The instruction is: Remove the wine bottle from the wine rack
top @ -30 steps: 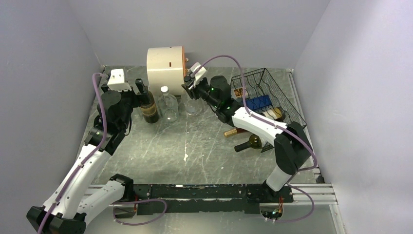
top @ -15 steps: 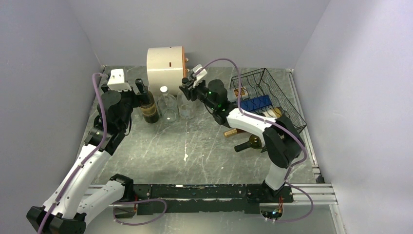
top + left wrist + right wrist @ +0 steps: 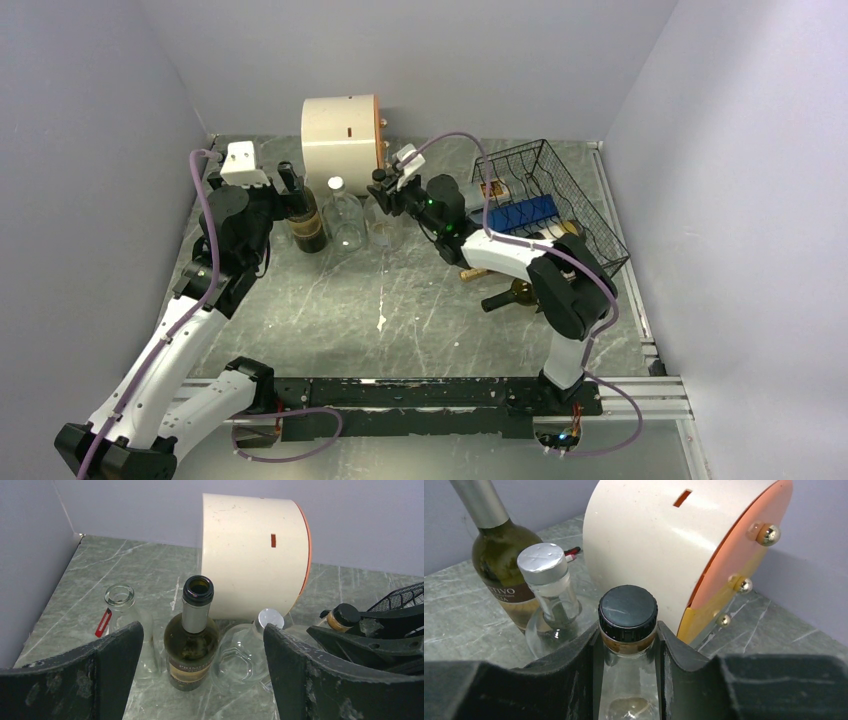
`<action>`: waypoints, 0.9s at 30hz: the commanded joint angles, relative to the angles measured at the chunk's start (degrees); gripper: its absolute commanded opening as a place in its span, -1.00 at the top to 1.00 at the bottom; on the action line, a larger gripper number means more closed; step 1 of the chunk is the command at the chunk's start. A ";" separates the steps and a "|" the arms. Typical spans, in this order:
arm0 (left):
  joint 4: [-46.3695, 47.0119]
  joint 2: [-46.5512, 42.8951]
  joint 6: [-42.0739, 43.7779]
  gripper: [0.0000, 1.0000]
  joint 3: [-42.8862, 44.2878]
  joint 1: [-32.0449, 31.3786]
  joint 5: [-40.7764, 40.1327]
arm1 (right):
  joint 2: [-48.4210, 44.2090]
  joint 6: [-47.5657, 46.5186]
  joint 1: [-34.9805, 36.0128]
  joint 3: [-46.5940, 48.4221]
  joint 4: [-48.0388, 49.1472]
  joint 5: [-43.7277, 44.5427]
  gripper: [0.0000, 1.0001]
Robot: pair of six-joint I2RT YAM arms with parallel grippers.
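Note:
The black wire-mesh wine rack [image 3: 560, 185] sits at the back right with bottles lying in it, one with a blue label [image 3: 525, 212]. My right gripper [image 3: 387, 190] [image 3: 627, 647] is shut on the neck of a clear glass bottle with a black cap [image 3: 627, 611] [image 3: 382, 228], held upright left of the rack, in front of the drum. My left gripper [image 3: 287, 190] [image 3: 202, 632] is open, its fingers either side of a dark wine bottle [image 3: 192, 645] [image 3: 306, 222] that stands upright on the table, without touching it.
A cream cylinder drum [image 3: 340, 130] stands at the back. A clear bottle with a silver cap [image 3: 345, 220] [image 3: 546, 580] stands between the dark bottle and the held one. A clear open bottle stands left. Two bottles [image 3: 515, 292] lie before the rack.
My right gripper has lowered the clear black-capped bottle. The left arm has not moved.

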 commanded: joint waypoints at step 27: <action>1.48 -0.55 0.03 -0.86 0.16 0.49 -0.37 | -27.84 -18.31 2.67 -7.18 -17.28 0.63 -0.98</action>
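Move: The black-capped clear bottle is upright and already gripped by the neck in the right hand, its middle about 12 cm straight below that hand. The silver-capped bottle stands some 9 cm left of it and 2 cm back, the dark wine bottle about 17 cm left and 2 cm back. The white drum lies about 12 cm ahead of the right hand and 9 cm left. From the left hand, the black-capped bottle is roughly 8 cm ahead, 23 cm right and 22 cm below. The black-capped bottle's neck is held at first, the right hand barely shifting, then let go as the fingers open wide. Already rising while they open, the hand draws up about 12 cm, then also back some 6 cm and to the right, away from the bottles, its fingertips tilting up about 15 degrees. ##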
